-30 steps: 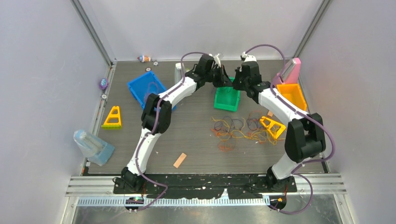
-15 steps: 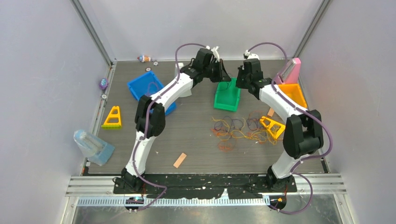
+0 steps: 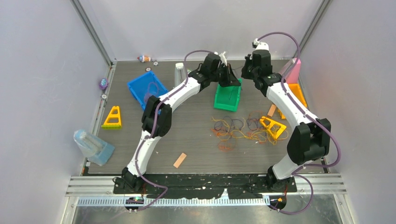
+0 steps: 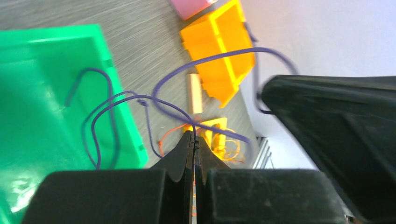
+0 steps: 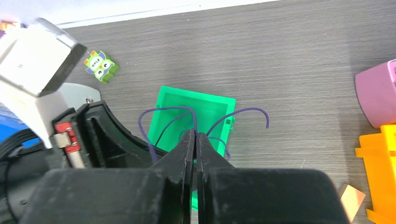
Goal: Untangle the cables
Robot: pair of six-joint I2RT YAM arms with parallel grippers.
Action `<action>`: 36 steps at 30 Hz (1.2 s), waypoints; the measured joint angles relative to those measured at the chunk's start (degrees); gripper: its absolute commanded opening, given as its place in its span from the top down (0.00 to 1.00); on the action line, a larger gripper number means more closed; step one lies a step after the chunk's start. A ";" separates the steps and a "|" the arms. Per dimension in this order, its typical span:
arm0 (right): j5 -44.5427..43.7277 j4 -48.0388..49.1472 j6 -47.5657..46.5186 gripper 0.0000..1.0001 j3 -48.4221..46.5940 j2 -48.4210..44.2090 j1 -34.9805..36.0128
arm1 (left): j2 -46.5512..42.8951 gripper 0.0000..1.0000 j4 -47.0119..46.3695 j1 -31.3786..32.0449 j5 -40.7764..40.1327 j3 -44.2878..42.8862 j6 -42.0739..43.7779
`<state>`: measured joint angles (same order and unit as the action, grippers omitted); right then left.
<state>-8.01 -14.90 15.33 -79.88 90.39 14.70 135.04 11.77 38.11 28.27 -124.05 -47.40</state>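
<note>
Both grippers hang over the green bin (image 3: 226, 99) at the back of the table. My left gripper (image 3: 229, 77) is shut on a thin dark purple cable (image 4: 110, 100) that loops over the bin (image 4: 42, 93); its fingertips (image 4: 193, 136) pinch it. My right gripper (image 3: 248, 73) is shut on the same purple cable (image 5: 238, 114) at its tips (image 5: 195, 134), above the bin (image 5: 211, 105). The other cables (image 3: 236, 129), orange-yellow, red and dark, lie tangled on the table nearer the arms.
A yellow triangle frame (image 3: 272, 126) sits in the tangle's right edge. An orange bin (image 3: 297, 91) and a pink block (image 3: 293, 71) stand at the right. A blue bin (image 3: 147, 88), another yellow triangle (image 3: 112, 117), a clear container (image 3: 92, 145) and a tan stick (image 3: 180, 160) lie left and near.
Both grippers have risen a little over the green bin, still shut. The tangle on the table has not moved.
</note>
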 measured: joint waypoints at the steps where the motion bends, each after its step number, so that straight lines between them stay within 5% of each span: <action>1: 0.20 0.00 0.00 0.95 0.00 0.66 0.00 | 0.87 1.00 0.28 -0.17 -0.22 0.13 -0.22; 12: 5.53 -0.68 1.09 0.95 -0.04 14.19 0.02 | 3.28 0.97 13.20 -3.65 -8.07 0.42 2.56; 20: 5.79 -3.87 1.51 0.95 -2.27 19.08 0.79 | 3.28 0.76 22.77 -2.93 -13.92 -1.84 8.33; 36: 3.28 -9.68 1.40 0.93 -11.26 28.68 3.26 | -7.67 0.53 28.33 -2.16 -21.27 0.63 15.30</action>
<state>-4.73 -24.58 16.73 -91.13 119.07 17.96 127.37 40.10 35.94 7.01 -123.42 -32.10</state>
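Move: Both hands hold the loose purple cable over the green bin. The bin's middle is roughly 5 cm to the right hand's left, 2 cm ahead and 22 cm below; from the left hand it is about 5 cm ahead, 2 cm left and 17 cm below. Counted from the right hand, the tangled cables lie some 17 cm back and 4 cm right, and the wooden block 6 cm back and 19 cm right, both about 24 cm down. Still pinching the purple cable, the right hand lowers it some 19 cm into the green bin, easing about 5 cm left and tipping its fingers further down. The left hand dips about 10 cm while swinging left, opens and lets go of the cable, then carries on left, 11 cm in all, and rises, its fingers tilted some 30 degrees further down. ##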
